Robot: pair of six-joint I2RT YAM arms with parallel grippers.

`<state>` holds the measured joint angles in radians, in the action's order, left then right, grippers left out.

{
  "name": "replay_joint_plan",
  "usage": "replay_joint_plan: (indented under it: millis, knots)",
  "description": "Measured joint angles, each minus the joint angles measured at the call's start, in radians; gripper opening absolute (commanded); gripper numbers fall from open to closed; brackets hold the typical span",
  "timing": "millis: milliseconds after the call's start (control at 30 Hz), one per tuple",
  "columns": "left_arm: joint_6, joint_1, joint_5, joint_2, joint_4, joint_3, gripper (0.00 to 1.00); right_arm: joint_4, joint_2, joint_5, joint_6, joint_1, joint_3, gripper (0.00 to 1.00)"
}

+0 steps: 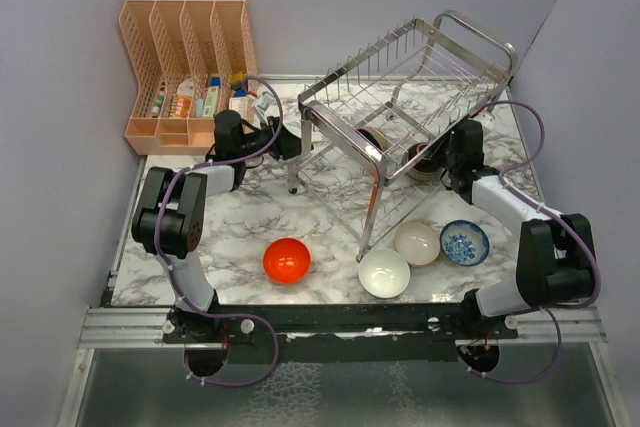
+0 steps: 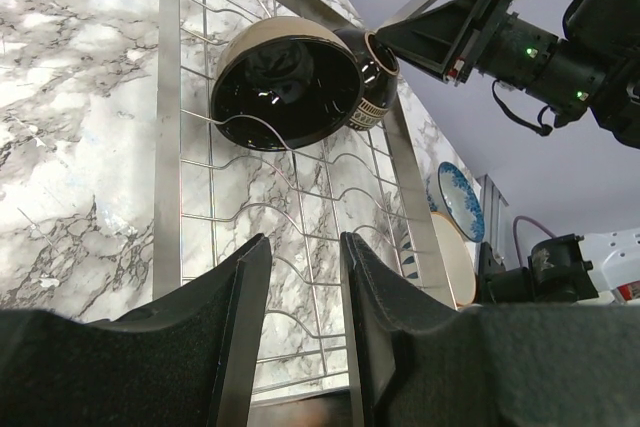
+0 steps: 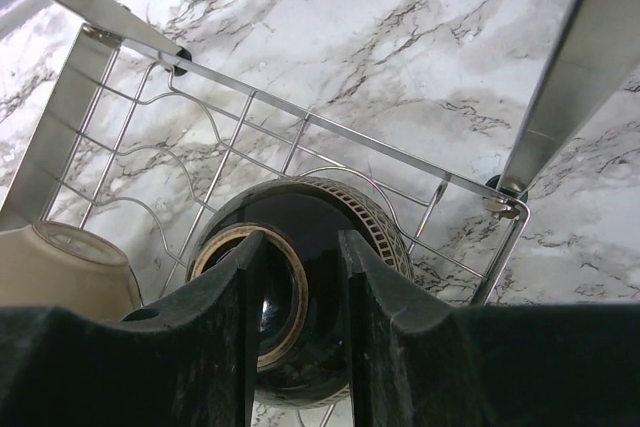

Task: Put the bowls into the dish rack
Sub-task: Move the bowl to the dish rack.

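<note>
The steel dish rack [image 1: 470, 32] stands at the table's middle right. A dark brown bowl [image 2: 285, 87] lies on its side on the rack's lower wires [image 3: 330, 127]. My right gripper [image 3: 300, 235] is partly open at the bowl's cream foot ring [image 3: 300, 277], one finger inside the ring and one outside. My left gripper [image 2: 305, 239] is at the rack's left end [image 1: 305, 112], its jaws closed on a rack bar. On the table in front sit a red-orange bowl [image 1: 287, 260], a white bowl [image 1: 384, 273], a beige-pink bowl [image 1: 417, 243] and a blue-patterned bowl [image 1: 465, 243].
A peach plastic organiser [image 1: 185, 67] with small items stands at the back left. Grey walls enclose the table on three sides. The rack's legs [image 1: 368, 237] stand just behind the white bowl.
</note>
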<state>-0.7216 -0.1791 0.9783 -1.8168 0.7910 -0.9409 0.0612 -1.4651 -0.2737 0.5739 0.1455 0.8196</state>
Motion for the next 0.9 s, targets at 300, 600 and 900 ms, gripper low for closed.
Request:
replay_joint_plan:
  millis: [300,600,900]
  knots:
    - [0.011,0.000,0.000,0.000,-0.010,0.000,0.37,0.024,-0.026,-0.027,0.031,-0.009,0.014,0.34]
    - [0.023,0.000,0.000,0.000,-0.023,-0.001,0.37,0.065,-0.107,-0.046,0.051,-0.054,0.074,0.34]
    - [0.027,0.000,0.000,0.000,-0.031,-0.001,0.37,0.090,-0.158,-0.048,0.064,-0.076,0.111,0.34]
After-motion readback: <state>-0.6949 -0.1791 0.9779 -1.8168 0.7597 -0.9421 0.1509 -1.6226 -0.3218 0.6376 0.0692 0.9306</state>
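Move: The dark patterned bowl lies on its side on the rack's lower shelf, its middle about 4 cm ahead of the right hand, 3 cm left and 3 cm below, with the fingers already at its foot ring. The tan bowl leans about 15 cm left of this hand, 6 cm ahead and 4 cm lower. On the table, the blue bowl stands 23 cm back and 4 cm right. From the left hand, the dark bowl is roughly 28 cm right, 2 cm ahead and 10 cm below. Still against the foot of the dark bowl, the right fingertips keep pushing, driving bowl and rack forward and to the right, away from the blue bowl. The hand travels nearly level, some 5 cm forward and 3 to 4 cm right, starting slowly, with the sideways part growing as it turns about 10 degrees clockwise. The finger gap stays as it is. ##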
